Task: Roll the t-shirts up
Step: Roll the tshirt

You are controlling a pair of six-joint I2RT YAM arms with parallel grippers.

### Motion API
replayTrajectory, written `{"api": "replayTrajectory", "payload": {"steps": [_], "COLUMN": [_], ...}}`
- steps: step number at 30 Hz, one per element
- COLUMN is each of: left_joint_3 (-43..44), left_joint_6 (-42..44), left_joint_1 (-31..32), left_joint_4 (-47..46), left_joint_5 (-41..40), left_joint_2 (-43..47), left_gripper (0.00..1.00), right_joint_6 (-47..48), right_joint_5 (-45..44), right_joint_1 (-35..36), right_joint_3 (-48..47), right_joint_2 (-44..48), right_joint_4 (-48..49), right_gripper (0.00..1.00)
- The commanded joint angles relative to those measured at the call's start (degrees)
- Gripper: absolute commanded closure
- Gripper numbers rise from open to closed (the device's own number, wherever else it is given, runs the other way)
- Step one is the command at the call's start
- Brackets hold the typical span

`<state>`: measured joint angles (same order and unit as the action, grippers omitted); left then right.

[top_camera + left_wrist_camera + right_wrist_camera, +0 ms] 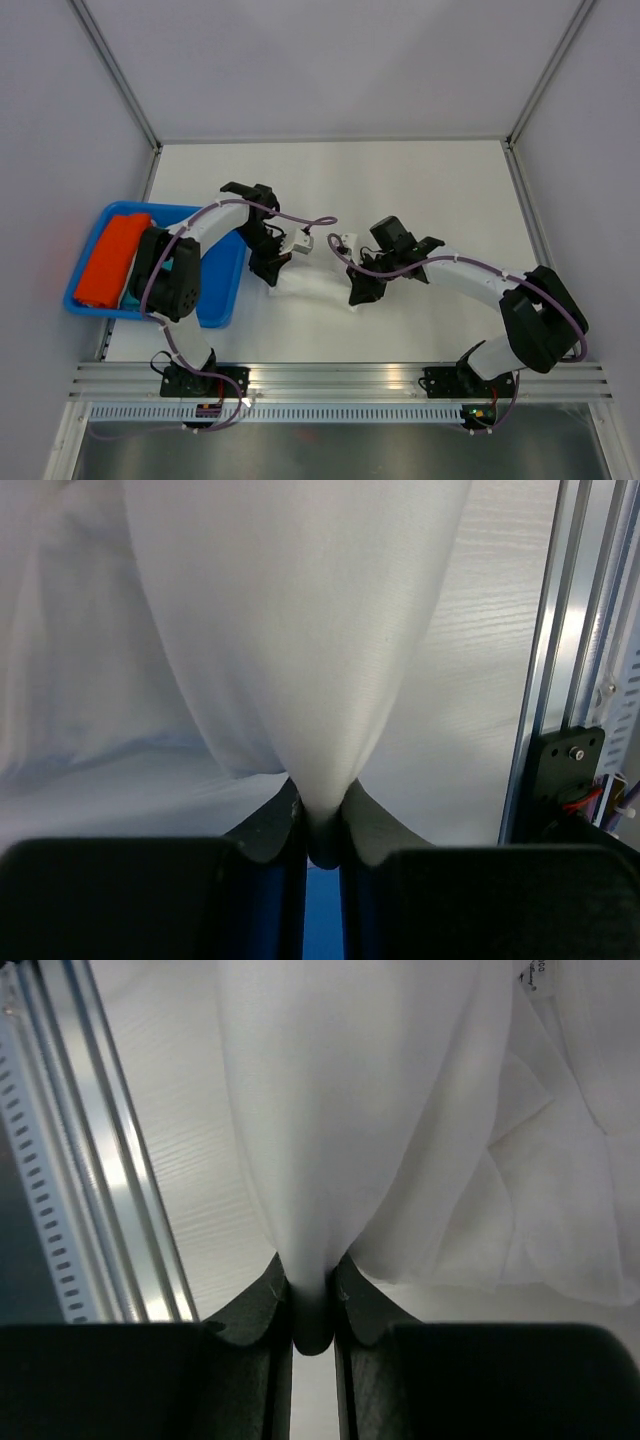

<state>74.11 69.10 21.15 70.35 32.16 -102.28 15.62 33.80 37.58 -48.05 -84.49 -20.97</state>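
A white t-shirt [312, 283] lies bunched in a narrow band on the table between the two arms; its print does not show. My left gripper [271, 274] is shut on its left end, and white cloth [300, 640] hangs pinched between the fingers [265, 825]. My right gripper [358, 294] is shut on its right end, and the cloth [330, 1110] is pinched there too. A small label [535, 972] shows at the top right of the right wrist view.
A blue tray [222, 300] at the left holds a rolled orange garment [108, 258] and a teal one [168, 272]. The aluminium rail [340, 378] runs along the near edge. Grey walls enclose the table [400, 180].
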Motion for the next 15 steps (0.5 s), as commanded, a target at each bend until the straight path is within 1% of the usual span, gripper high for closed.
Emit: {"api": "replayTrajectory", "payload": {"steps": [1,2,3,4,6,7,10,12,13,14,15], "left_joint_3": [4.1,4.73,5.43,6.57,7.45,7.46,5.8,4.74,3.34,2.72,2.36], "left_joint_6": [3.15,1.58,1.13,0.86,0.34,0.33,0.16,-2.47,-4.83,-9.29,-10.73], "left_joint_1": [-0.58,-0.58,-0.58,-0.58,-0.58,-0.58,-0.23,0.38,1.26,1.44,1.53], "left_joint_4": [5.51,5.33,5.07,4.98,4.98,4.98,4.19,2.87,0.78,-3.51,-5.12], "left_joint_5": [0.71,0.88,1.15,1.76,4.38,5.44,8.96,9.76,9.33,8.36,8.18], "left_joint_2": [-2.13,-2.4,-2.4,-2.22,-1.52,-0.3,1.29,1.03,1.03,0.59,0.16], "left_gripper": [0.8,0.68,0.59,0.49,0.41,0.32,0.29,0.26,0.27,0.29,0.32], "right_joint_6": [-1.46,-1.9,-2.34,-2.87,-4.27,-4.63,-4.98,-5.33,-5.68,-5.86,-6.12], "right_joint_5": [15.59,15.59,15.51,15.33,15.59,15.42,15.42,15.59,15.59,15.51,15.5], "right_joint_1": [-2.68,-3.3,-4.7,-5.32,-7.16,-7.61,-8.58,-8.58,-8.67,-8.75,-8.84], "right_joint_3": [-2.92,-3.1,-3.19,-3.19,-3.36,-3.45,-3.02,-2.49,-2.31,-2.31,-2.4], "right_joint_2": [-1.37,-2.69,-3.22,-3.66,-4.72,-4.81,-4.9,-4.81,-4.9,-5.16,-5.16], "right_joint_4": [-8.11,-8.12,-7.95,-7.16,-6.63,-6.36,-5.31,-4.52,-3.99,-3.82,-3.55], "right_gripper": [1.0,1.0,1.0,1.0,1.0,1.0,1.0,1.0,1.0,1.0,1.0]}}
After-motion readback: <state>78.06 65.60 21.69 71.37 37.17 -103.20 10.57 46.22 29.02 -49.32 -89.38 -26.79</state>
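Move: The left hand still pinches the white t-shirt roll's left end; its middle is about 9 cm to the right, level front to back, some 2 cm lower. The blue bin's middle stands roughly 25 cm left and 4 cm farther out from that hand. From the right hand, still gripping the other end, the roll's middle lies about 9 cm left, 4 cm ahead and 2 cm lower. Left fingers open off the roll's end, rising about 2 cm and drifting right; right keeps pinching, shifts 2 cm right. ##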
